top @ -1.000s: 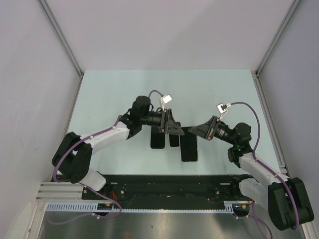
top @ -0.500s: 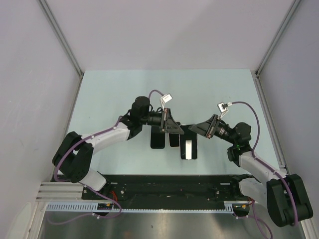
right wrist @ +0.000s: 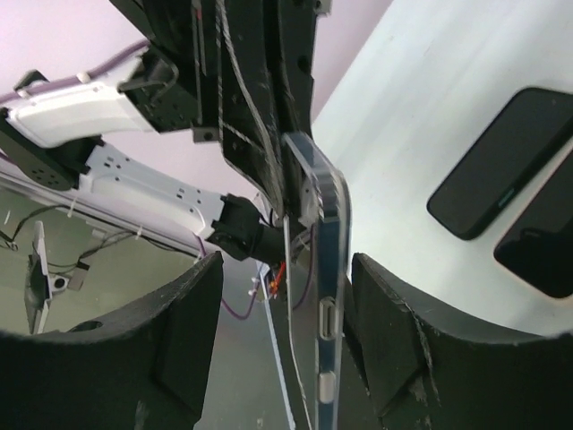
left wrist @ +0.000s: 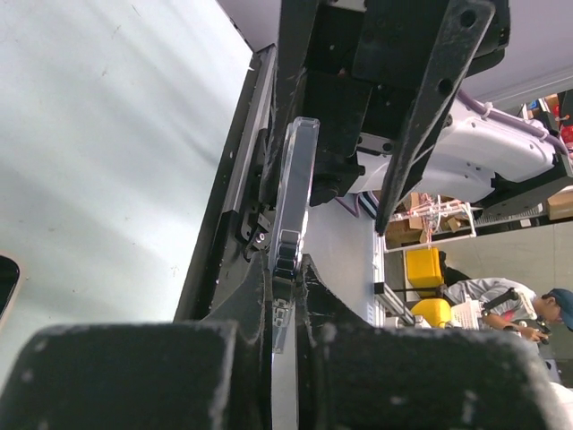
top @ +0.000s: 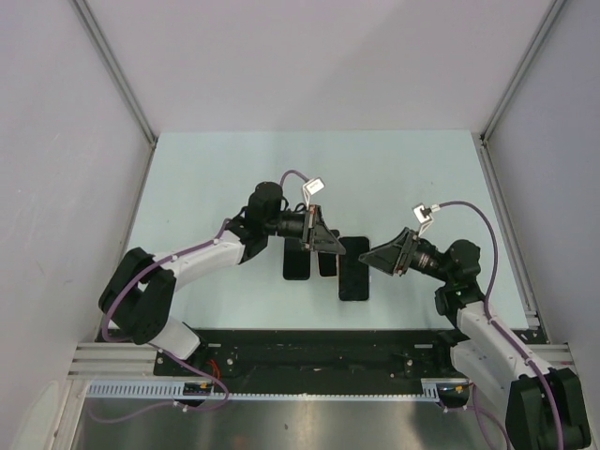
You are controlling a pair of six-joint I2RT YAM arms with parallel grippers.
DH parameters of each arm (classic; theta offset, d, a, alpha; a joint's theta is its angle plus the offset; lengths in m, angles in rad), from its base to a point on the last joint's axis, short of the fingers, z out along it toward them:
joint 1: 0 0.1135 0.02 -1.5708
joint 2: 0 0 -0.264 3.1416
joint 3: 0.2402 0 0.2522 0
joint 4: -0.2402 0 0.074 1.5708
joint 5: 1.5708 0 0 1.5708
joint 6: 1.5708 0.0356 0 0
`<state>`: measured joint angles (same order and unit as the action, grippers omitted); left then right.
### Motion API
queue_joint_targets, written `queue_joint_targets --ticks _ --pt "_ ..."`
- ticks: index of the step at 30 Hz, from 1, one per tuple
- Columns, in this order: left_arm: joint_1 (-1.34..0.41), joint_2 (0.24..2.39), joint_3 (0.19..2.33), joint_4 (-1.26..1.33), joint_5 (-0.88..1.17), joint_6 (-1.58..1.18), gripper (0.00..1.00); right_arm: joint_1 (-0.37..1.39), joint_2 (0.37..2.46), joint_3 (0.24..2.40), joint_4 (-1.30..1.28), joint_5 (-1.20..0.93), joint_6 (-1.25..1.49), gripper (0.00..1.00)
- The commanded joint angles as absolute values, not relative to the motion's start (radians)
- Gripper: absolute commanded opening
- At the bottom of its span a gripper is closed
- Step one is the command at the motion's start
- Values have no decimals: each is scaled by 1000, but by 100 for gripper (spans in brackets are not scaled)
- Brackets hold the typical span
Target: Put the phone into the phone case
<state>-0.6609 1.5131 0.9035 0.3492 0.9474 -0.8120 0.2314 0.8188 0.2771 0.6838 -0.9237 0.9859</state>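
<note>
The phone [top: 354, 272] shows in the top view as a dark slab held level between the two arms, well above the table. In the right wrist view I see it edge-on, with the blue-edged phone [right wrist: 331, 269] and its side buttons sitting inside the clear phone case [right wrist: 315, 170]. My left gripper [top: 333, 246] is shut on its left edge. In the left wrist view the fingers pinch the thin clear edge [left wrist: 294, 179] at the left gripper [left wrist: 285, 269]. My right gripper [top: 373, 255] stands open, its jaws on either side of the phone without pressing on it [right wrist: 286, 264].
Two other dark phones [top: 296, 262] [top: 326, 264] lie flat on the pale table [top: 225, 178] under the left gripper; the right wrist view shows them too [right wrist: 501, 161] [right wrist: 544, 237]. The black base rail [top: 319, 352] runs along the near edge, with walls on both sides.
The left gripper has closed on the phone's edge. The right gripper has let go, opened, and moved slightly toward the near edge. The phone stays in the same place.
</note>
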Motion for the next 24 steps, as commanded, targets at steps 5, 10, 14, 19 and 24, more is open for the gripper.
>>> queue_joint_targets --ticks 5,10,14,19,24 --pt "-661 1463 911 428 971 -824 0 227 815 227 663 -979 936 56" --pt "-661 1460 913 408 957 -816 0 227 807 221 672 -968 939 19" --pt "-661 1454 948 278 879 -729 0 227 798 222 680 -948 950 3" --pt "-661 1437 976 173 818 -678 15 224 795 232 647 -933 936 0" --pt "-649 1416 1000 88 776 -641 58 204 799 241 621 -919 937 0"
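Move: The left hand still pinches the phone's left edge, its middle some 3 cm right, 4 cm back and slightly below that hand. For the open right hand, the phone's middle lies about 3 cm left, 2 cm back and 3 cm down. From the right hand, the pink-cased phone is on the table roughly 8 cm left and 5 cm ahead, the black phone 17 cm left and 5 cm ahead, both about 15 cm below. Right hand sinks about 3 cm, slightly back, and pinches the phone's right edge; then left fingers open, releasing it. ##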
